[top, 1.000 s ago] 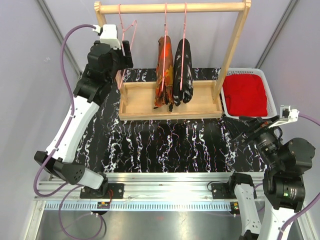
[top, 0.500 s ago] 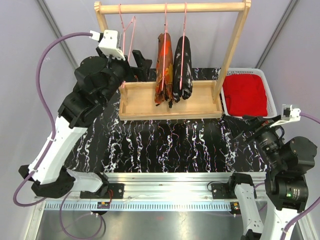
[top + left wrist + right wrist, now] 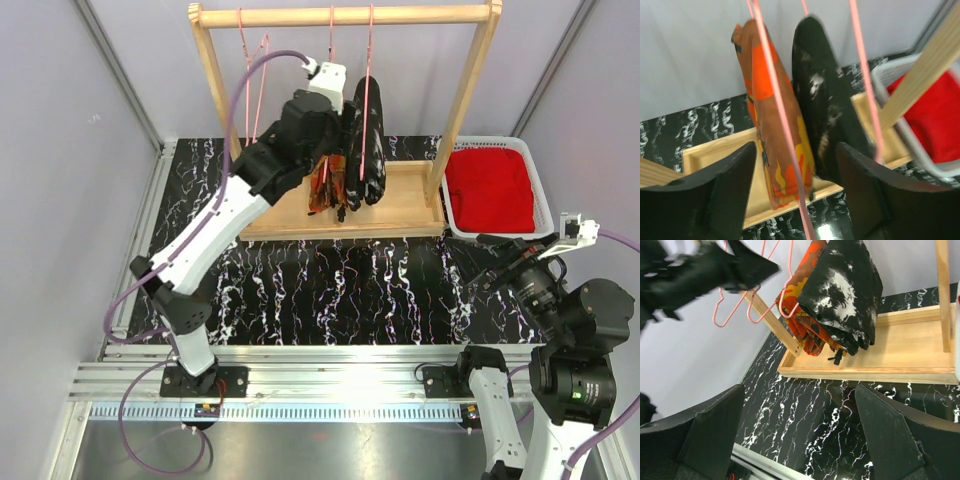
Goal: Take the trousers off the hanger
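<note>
Two pairs of trousers hang folded on pink hangers (image 3: 331,40) from the wooden rail: a camouflage pair (image 3: 326,165) and a black speckled pair (image 3: 368,140). The red pair (image 3: 490,185) lies in the white basket. An empty pink hanger (image 3: 255,65) hangs at the rail's left end. My left gripper (image 3: 338,118) is up at the camouflage pair (image 3: 771,125). It (image 3: 795,195) is open, with a pink hanger wire (image 3: 785,130) running untouched through the gap. The black pair (image 3: 822,110) hangs to the right. My right gripper (image 3: 805,440) hovers open over the table, nothing in it.
The rack stands in a wooden tray (image 3: 400,205) at the back of the black marble table (image 3: 340,290). The white basket (image 3: 545,185) sits at the back right, beside the rack's right post (image 3: 465,100). Grey walls close in both sides.
My left arm has swung from the empty hanger at the rail's left end to the right, up to the camouflage trousers. The right arm has barely moved.
</note>
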`<state>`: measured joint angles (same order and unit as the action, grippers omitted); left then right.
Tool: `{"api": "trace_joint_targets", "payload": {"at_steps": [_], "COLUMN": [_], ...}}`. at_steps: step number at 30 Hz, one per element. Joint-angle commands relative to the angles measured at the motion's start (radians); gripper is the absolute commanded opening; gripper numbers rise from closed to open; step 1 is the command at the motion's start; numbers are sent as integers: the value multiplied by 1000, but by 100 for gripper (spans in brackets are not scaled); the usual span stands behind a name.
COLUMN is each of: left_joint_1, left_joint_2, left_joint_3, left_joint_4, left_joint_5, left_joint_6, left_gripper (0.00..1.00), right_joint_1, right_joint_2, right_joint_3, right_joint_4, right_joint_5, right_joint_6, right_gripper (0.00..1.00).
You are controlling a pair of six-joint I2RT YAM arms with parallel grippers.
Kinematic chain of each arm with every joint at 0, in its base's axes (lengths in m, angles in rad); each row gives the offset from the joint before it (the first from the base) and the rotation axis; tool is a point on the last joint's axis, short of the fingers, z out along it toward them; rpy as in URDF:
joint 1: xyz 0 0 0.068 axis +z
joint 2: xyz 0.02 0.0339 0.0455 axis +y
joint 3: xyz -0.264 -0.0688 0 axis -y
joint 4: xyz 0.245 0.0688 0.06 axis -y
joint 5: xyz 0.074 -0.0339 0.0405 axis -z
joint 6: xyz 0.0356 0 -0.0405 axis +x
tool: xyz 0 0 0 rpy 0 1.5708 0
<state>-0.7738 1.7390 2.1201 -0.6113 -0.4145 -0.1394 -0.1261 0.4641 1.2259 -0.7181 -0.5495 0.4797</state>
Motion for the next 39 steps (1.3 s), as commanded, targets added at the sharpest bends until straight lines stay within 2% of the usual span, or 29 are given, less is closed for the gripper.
{"api": "trace_joint_targets", "payload": {"at_steps": [1, 4, 5, 6, 11, 25, 28, 33, 39], "left_joint_1": [2, 16, 21, 27, 41, 41, 41, 42, 42], "left_joint_2": [27, 51, 59, 60, 53, -79, -128, -165, -188], "left_joint_3": [77, 78, 80, 78, 77, 41, -3, -8, 6], "left_joint_4": [-7, -2, -2, -2, -4, 143, 203, 257, 295], "left_joint_5": [-92, -86, -81, -79, -52, -61, -11, -4, -10], "left_joint_6": [38, 24, 17, 11, -17, -8, 7, 26, 20], "left_gripper": [64, 47, 33, 26, 0, 0, 0, 0, 0], "right_joint_1": [6, 6, 8, 8, 9, 26, 43, 62, 117], "right_joint_2": [-10, -12, -12, -12, -18, -22, -33, -28, 56], "right_joint_3": [-6, -11, -11, -12, -26, -45, -55, -72, -59], "right_joint_4": [55, 63, 60, 62, 71, 101, 147, 192, 195], "right_joint_5": [-55, -69, -70, -70, -78, -32, -59, -132, -129], "right_joint_6": [30, 33, 31, 31, 25, -15, -12, -7, -38], "right_gripper": [99, 99, 100, 100, 100, 99, 99, 100, 99]}}
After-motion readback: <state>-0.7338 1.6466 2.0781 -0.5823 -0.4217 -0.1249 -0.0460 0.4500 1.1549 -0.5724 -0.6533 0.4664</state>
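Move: The near wire of the orange trousers' hanger lies about 3 cm ahead, 1 cm left and 4 cm below the open left fingers. The orange trousers hang roughly 11 cm ahead, 2 left and 9 below; the black trousers are some 6 cm right of them, and the empty hanger is about 15 cm left and 3 ahead of the hand. From the right hand, the wire is roughly 26 cm forward, 20 left and 3 below. Left hand sinks forward about 4 cm, pinches the hanger wire, then lifts some 7 cm, back and left. ##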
